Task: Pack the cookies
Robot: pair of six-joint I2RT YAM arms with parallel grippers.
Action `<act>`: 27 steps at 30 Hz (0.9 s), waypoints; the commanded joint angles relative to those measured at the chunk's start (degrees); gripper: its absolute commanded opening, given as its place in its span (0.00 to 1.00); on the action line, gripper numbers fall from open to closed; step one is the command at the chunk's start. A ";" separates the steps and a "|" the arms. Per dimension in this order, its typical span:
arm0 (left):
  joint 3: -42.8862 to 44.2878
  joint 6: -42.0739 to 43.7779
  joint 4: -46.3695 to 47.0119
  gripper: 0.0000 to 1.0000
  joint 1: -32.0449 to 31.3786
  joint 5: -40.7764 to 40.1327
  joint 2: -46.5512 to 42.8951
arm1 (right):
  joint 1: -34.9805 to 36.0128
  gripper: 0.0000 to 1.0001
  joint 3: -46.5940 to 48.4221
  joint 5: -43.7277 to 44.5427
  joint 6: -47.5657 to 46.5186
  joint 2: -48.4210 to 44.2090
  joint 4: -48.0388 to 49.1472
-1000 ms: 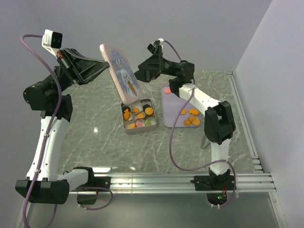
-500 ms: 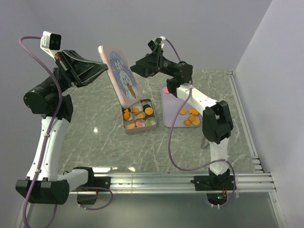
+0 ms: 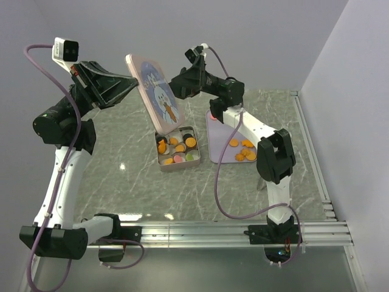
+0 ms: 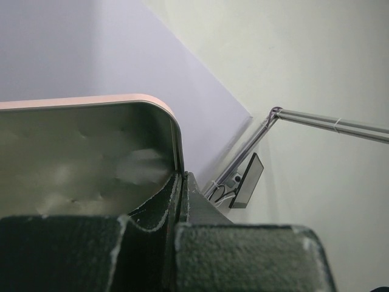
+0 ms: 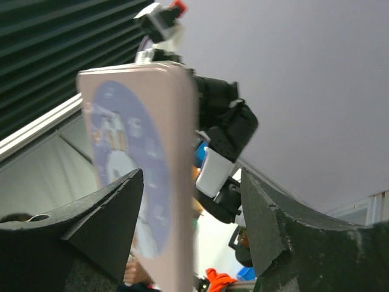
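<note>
Cookies (image 3: 177, 148), mostly orange with some pink, green and black, fill the square silver tin (image 3: 182, 166) at mid table. More orange cookies (image 3: 244, 149) and a pink one (image 3: 213, 115) lie on the lavender tray (image 3: 225, 130). High above the tin stands the pink lid with a rabbit picture (image 3: 155, 91), tilted on edge. My left gripper (image 3: 130, 83) is shut on its left rim (image 4: 180, 159). My right gripper (image 3: 177, 86) is open, and the lid's edge (image 5: 180, 182) stands between its fingers (image 5: 115, 213).
The lid's lower corner hangs high above the tin. An aluminium rail (image 3: 243, 231) runs along the table's near edge. Walls close the back and right sides.
My right gripper has risen a little at the lid's right edge. The left gripper keeps holding the lid, which has tilted slightly.
</note>
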 commanded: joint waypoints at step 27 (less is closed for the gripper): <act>0.99 2.35 5.25 0.00 -2.01 -5.06 -0.21 | 4.50 0.48 -4.54 2.82 42.65 -12.99 26.01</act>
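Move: The lid is already gripped by its left edge in the left hand, and its middle lies about 5 cm below that hand, 6 cm to its right and roughly 1 cm back. From the empty right hand, the lid's middle is some 10 cm back, 5 cm left and 5 cm higher. Far below the right hand, about 46 cm down, are the cookie box, 5 cm ahead and 2 cm left, and the tray, 12 cm ahead and 19 cm right. The lid's free side is met by the right hand: after hovering with a slight dip, that hand travels about 7 cm back and 5 cm up, bringing its fingers astride the rim, one on the printed face and one behind. They close partway, not yet to a grip. The left hand keeps its pinch on the opposite edge and rises only 1 to 2 cm. ##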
